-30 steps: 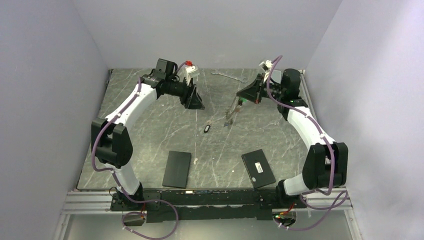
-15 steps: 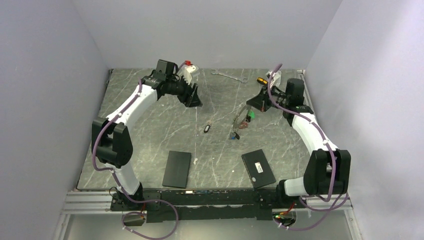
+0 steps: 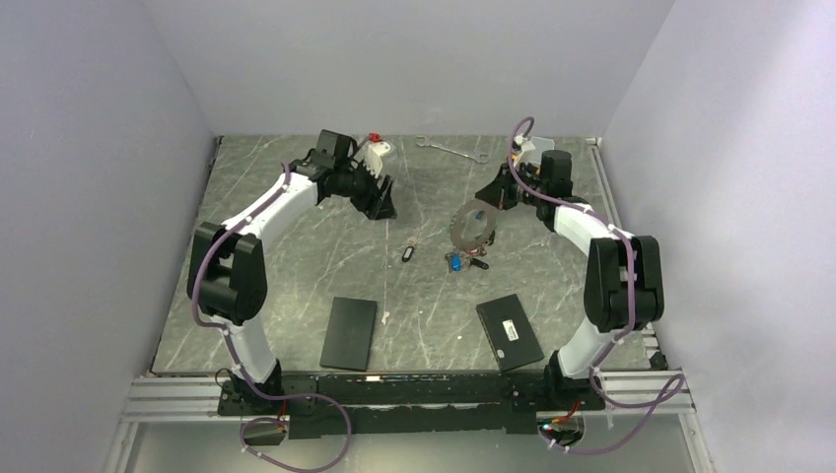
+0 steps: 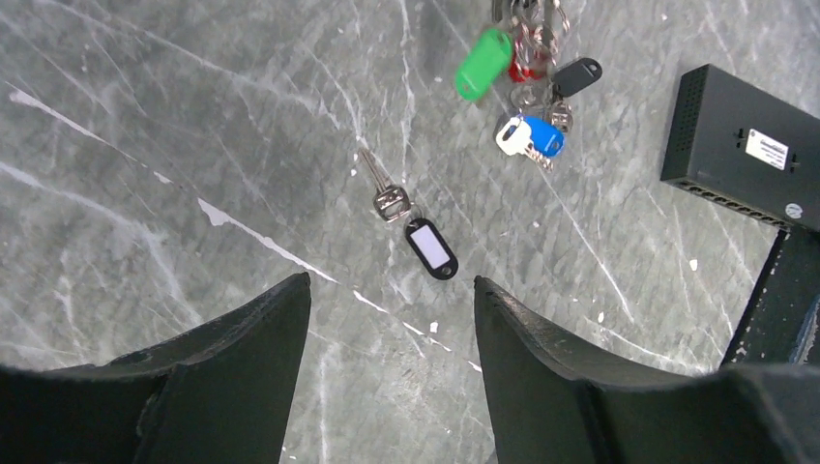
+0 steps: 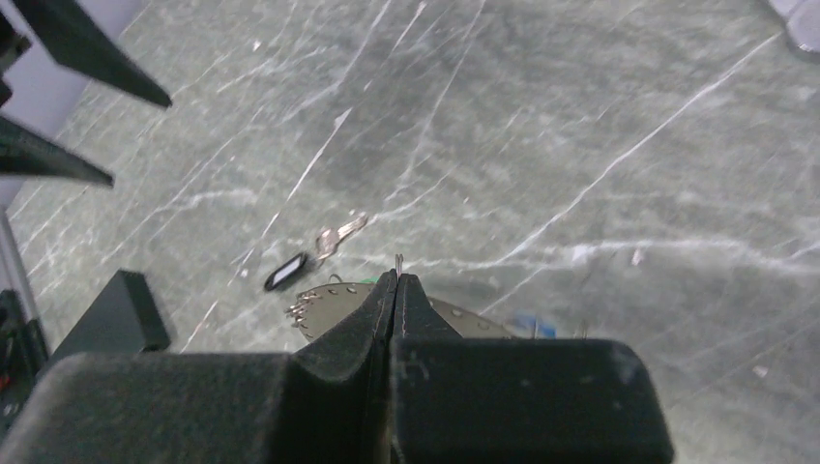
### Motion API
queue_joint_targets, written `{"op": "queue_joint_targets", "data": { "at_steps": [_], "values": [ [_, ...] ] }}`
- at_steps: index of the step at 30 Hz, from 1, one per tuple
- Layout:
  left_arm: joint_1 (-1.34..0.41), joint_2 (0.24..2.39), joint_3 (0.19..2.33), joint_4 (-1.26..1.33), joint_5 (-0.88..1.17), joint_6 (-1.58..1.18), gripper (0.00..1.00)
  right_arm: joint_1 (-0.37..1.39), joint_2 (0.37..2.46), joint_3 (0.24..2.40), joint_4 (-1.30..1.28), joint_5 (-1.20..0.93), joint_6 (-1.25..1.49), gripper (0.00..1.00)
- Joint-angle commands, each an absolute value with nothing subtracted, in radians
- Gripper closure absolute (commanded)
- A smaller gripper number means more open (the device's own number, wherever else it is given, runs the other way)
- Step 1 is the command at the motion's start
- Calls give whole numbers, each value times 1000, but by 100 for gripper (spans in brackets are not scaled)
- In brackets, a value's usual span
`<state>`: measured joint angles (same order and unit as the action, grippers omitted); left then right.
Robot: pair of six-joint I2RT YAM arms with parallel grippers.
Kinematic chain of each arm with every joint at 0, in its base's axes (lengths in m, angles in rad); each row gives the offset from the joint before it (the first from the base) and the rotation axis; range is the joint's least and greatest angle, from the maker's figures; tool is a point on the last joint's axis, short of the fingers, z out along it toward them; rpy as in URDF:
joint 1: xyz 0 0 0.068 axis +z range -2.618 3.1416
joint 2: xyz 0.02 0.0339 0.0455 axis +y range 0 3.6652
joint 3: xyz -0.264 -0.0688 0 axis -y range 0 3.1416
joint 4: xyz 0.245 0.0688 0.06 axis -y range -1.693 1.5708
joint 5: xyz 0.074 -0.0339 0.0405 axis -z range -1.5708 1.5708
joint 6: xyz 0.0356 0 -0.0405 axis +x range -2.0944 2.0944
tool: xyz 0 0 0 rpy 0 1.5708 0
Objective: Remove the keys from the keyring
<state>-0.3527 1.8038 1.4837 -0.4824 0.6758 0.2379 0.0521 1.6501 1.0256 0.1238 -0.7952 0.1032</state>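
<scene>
My right gripper is shut on the keyring, and a thin bit of metal pokes out between its fingertips. The ring hangs below it over the table's middle back. The keys dangle from it, with green, blue and black tags. One loose key with a black tag lies flat on the table. My left gripper hovers open and empty above and behind that loose key.
Two flat black boxes lie near the front edge; one of them shows at the right of the left wrist view. A silver wrench lies at the back. Grey walls close in three sides of the table.
The right arm has folded back and turned its wrist, swinging the keyring and its keys toward the table's middle. The left gripper has shifted slightly and stays open.
</scene>
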Motion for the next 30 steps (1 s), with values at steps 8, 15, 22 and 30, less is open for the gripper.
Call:
{"op": "queue_joint_targets", "data": {
  "at_steps": [8, 15, 22, 30],
  "values": [
    [-477, 1835, 1398, -424, 413, 221, 32, 66, 1899, 1216, 318, -743, 219, 100],
    [-599, 1892, 1370, -373, 212, 197, 33, 70, 2005, 1307, 310, -746, 232, 97],
    [-642, 1961, 1405, -354, 142, 177, 33, 68, 2019, 1332, 281, -776, 242, 60],
    [-652, 2032, 1447, -364, 104, 155, 39, 42, 1903, 1269, 207, -817, 211, 52]
  ]
}}
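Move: The loose key's black tag lies on the table about 5 cm right, 3 cm back and 17 cm below the left hand; the keyring's blue tag rests about 9 cm right of it and 2 cm nearer. The right hand holds the keyring's far side; its laying spot centres about 2 cm left and 15 cm below, level fore and aft, with that blue tag 8 cm back and 5 cm left. The keyring, still pinched in the right fingers, is carried some 8 cm forward and 5 cm down, then let go as they open nearly halfway. Towards the loose key's black tag the left hand sinks about 14 cm, easing right and a little back and tipping 25 degrees to point more steeply down; its fingers stay open, with no touch visible. ##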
